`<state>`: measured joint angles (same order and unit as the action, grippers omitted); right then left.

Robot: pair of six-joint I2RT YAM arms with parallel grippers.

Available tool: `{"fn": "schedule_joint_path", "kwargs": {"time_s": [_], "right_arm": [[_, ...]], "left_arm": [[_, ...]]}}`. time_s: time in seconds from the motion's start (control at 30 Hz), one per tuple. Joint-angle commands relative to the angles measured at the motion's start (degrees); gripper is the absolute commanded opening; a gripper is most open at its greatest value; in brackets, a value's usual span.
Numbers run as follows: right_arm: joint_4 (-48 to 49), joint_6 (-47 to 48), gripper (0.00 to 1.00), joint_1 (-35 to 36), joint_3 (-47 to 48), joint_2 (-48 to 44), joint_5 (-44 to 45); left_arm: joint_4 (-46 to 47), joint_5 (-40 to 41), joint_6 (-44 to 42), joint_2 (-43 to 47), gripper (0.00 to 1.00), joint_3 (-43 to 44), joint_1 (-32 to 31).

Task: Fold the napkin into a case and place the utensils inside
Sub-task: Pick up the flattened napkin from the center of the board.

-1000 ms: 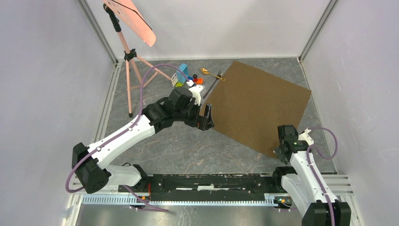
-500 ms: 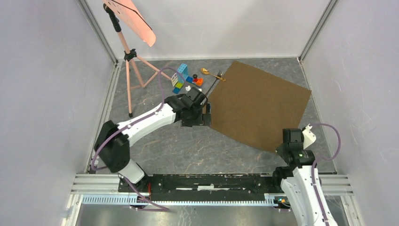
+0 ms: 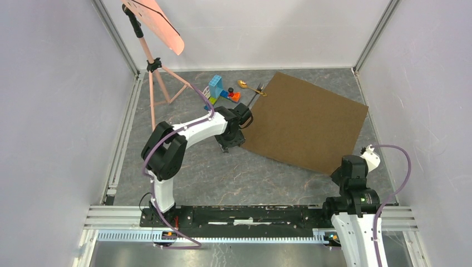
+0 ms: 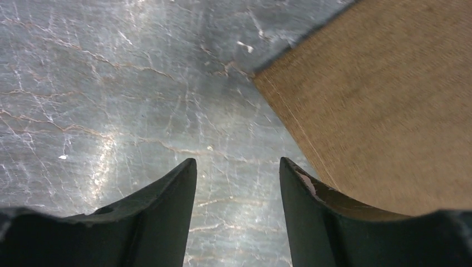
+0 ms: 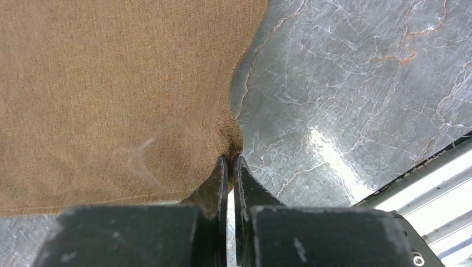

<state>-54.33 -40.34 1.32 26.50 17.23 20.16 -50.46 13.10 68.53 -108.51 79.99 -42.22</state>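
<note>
The brown napkin lies spread on the marble table with its near corner lifted. My right gripper is at its near corner; in the right wrist view the right gripper is shut on the puckered edge of the napkin. My left gripper is down at the napkin's left corner. In the left wrist view the left gripper is open over bare table, with the napkin by its right finger. The gold spoon and the dark fork lie at the napkin's far left edge.
Colourful toy blocks sit just left of the spoon. A pink tripod stand with a pink sheet stands at the far left. Grey walls enclose the table, and a metal rail runs along the near edge.
My left arm has folded back and brought its gripper down to the napkin's left corner, its jaws narrowing. The right wrist has shifted slightly right, still gripping the near corner.
</note>
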Motion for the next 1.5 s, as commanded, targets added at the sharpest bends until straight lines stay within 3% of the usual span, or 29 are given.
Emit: {"fn": "schedule_joint_path", "kwargs": {"time_s": [0.0,0.27,0.43,0.67,0.83,0.9,0.93,1.03,1.07,1.2,1.47], "right_arm": [[-0.7,1.6,0.00,-0.1,1.6,-1.8,0.1],[-1.1,2.1,0.00,-0.1,2.5,-2.9,1.4],[-1.0,2.0,0.00,-0.1,2.0,-2.6,1.6],[-1.1,2.0,0.00,-0.1,2.0,-2.5,2.0],[-1.0,1.9,0.00,0.0,2.4,-2.4,2.1],[-1.1,1.9,0.00,-0.1,3.0,-2.3,2.1],[-1.2,1.9,0.00,-0.1,3.3,-2.3,2.2],[-1.2,2.4,0.00,-0.1,4.5,-2.3,2.1],[-1.1,2.5,0.00,-0.1,4.8,-2.3,2.3],[-1.1,3.1,0.00,-0.1,6.4,-1.8,3.0],[-2.2,6.1,0.00,-0.1,14.4,-0.9,7.0]], "left_arm": [[-1.2,6.0,5.1,-1.8,0.61,2.6,0.3],[3.5,4.7,1.1,-3.4,0.61,2.4,1.9],[5.7,4.4,-0.2,-3.5,0.70,2.1,2.4],[8.7,1.7,-0.3,-6.1,0.63,1.6,3.5],[7.8,1.0,0.6,-8.8,0.63,2.7,4.1],[7.9,0.4,1.6,-9.4,0.59,2.0,4.1],[8.3,0.3,1.9,-9.7,0.52,1.6,4.2],[10.0,-0.3,2.0,-10.1,0.13,0.3,4.6],[10.1,-0.6,2.0,-10.1,0.08,0.2,4.7],[12.8,-1.5,0.3,-6.6,0.03,-1.0,4.5],[13.7,-1.1,-2.0,6.3,0.02,-4.8,4.5]]}}
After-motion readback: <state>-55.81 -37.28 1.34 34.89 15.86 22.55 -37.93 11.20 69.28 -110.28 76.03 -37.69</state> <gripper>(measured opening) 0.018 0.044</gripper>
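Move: About 4 cm ahead of the left hand, roughly 1 cm to its right and 4 cm below, lies the napkin's free left corner. The fork is some 22 cm ahead and 6 cm right, the spoon about 28 cm ahead and 7 cm right, and the toy blocks about 25 cm ahead and 4 cm left, all at table height. From the right hand, which already holds the napkin's near corner off the table, that left corner is about 17 cm ahead, 36 cm left and 8 cm below. Easing forward about 4.5 cm and sinking some 3 cm, the left hand brings its half-open fingers to the napkin's left corner and shuts them there in a pinch, then starts up and back by about 1 cm with it. The right hand keeps its grip on the near corner, almost still at first, then raises it some 5 cm at the end. ##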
